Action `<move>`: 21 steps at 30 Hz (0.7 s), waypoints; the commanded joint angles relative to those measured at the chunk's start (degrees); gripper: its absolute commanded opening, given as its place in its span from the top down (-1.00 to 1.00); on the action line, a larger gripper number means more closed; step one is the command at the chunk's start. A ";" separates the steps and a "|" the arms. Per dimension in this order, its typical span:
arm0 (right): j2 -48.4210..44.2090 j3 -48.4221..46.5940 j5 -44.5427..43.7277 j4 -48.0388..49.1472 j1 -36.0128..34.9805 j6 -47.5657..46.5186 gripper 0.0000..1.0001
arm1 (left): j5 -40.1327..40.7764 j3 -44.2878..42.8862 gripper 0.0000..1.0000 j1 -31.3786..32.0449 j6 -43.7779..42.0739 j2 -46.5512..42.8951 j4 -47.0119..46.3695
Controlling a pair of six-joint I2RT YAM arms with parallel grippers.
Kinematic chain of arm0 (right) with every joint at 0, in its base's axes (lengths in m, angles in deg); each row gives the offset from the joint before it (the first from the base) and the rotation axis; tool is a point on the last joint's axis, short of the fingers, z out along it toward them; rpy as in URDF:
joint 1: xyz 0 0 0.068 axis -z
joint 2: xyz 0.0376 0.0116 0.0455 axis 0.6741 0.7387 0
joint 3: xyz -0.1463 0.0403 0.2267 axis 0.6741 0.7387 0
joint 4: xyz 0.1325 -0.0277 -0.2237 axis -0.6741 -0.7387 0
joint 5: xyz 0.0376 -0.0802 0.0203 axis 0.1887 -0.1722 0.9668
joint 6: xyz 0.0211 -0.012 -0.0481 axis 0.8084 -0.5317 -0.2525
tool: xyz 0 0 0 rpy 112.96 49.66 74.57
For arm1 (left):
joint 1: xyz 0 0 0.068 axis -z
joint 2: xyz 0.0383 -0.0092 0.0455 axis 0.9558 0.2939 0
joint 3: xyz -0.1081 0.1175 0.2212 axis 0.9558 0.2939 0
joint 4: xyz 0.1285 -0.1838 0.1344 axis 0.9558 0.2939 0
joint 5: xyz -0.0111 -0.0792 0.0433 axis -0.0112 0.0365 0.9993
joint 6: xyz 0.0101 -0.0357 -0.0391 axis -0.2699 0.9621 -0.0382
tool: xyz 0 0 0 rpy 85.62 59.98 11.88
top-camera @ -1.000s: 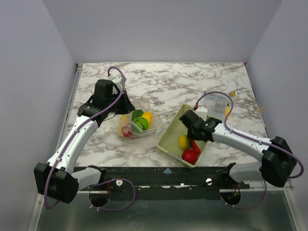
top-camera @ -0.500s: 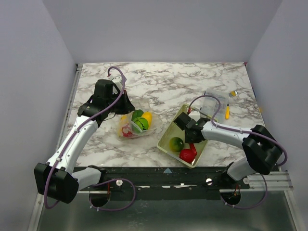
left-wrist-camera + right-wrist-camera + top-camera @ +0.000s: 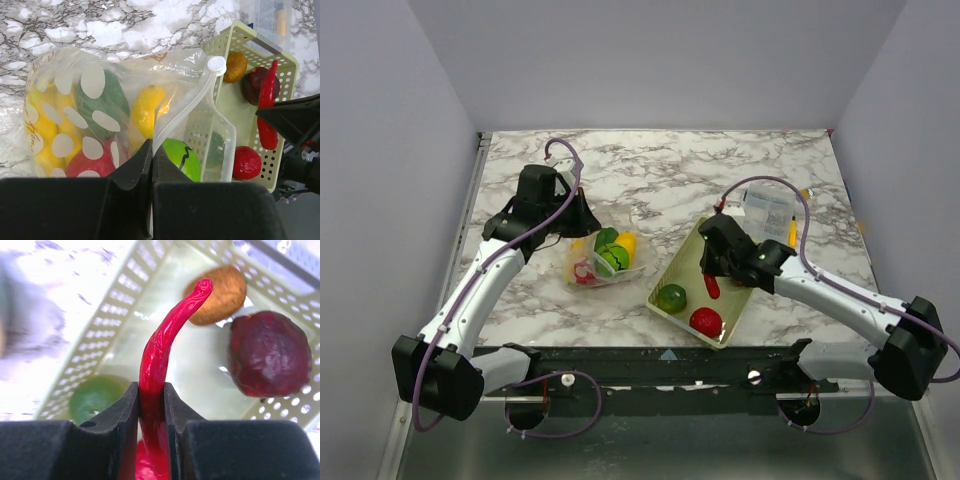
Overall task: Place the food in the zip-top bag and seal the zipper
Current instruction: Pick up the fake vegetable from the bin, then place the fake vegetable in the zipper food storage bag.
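The clear zip-top bag (image 3: 603, 258) lies left of centre with yellow, green and red food inside; in the left wrist view the bag (image 3: 100, 115) has white dots and a white slider (image 3: 216, 64) on its zipper. My left gripper (image 3: 151, 150) is shut on the bag's mouth edge. My right gripper (image 3: 151, 400) is shut on a red chili pepper (image 3: 165, 340) and holds it above the pale yellow-green basket (image 3: 672, 270). The basket holds a green piece (image 3: 671, 297), a red piece (image 3: 705, 321), a dark red piece (image 3: 270, 355) and a brown piece (image 3: 220, 287).
A rigid clear plastic box (image 3: 767, 211) stands behind the basket at the right. A small yellow piece (image 3: 792, 232) lies beside it. Grey walls close off the marble table (image 3: 660, 170) on three sides.
My right gripper has taken hold of the red chili pepper in the basket and lifted it. The green and red pieces in the basket have shifted. The left arm has not moved.
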 commanded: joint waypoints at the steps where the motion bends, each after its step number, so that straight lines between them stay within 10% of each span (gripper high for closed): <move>1: -4.44 -3.25 3.38 5.51 0.12 -3.63 0.76 | -1.40 -0.38 1.00 -0.34 -0.13 0.08 -0.42; 9: -18.99 14.16 25.09 59.26 0.13 -8.76 0.84 | -2.22 -0.34 1.00 -0.34 -0.04 -0.12 -0.68; 21: 10.45 17.68 42.95 126.29 -0.47 -15.83 0.90 | -2.54 -0.21 1.00 -0.34 -0.12 -0.72 -0.73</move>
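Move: The right hand already holds the red pepper, some 10 cm over the bin floor; the zip-top bag's open mouth lies about 18 cm to its left and 7 cm farther out, roughly at its height. The small watermelon lies just inside, about 20 cm left and 4 cm ahead. In the bin, some 8 cm below, are the green vegetable, about 7 cm left and 5 cm back, and the red tomato, 12 cm straight back. From the left hand the mouth is about 7 cm right, 2 cm ahead and 10 cm down. Keeping its grip around the middle of the red pepper, the right hand rises some 20 cm out from over the bin and swings about 15 cm left, climbing first and then going mostly left as the rise tapers off, so that it ends high and just to the right of the bag's mouth. On the way the wrist turns through some 85 degrees, bringing the fingers from forward-and-down round to point left and slightly up towards the left gripper, which stays put with its pinch on the bag's lip. ##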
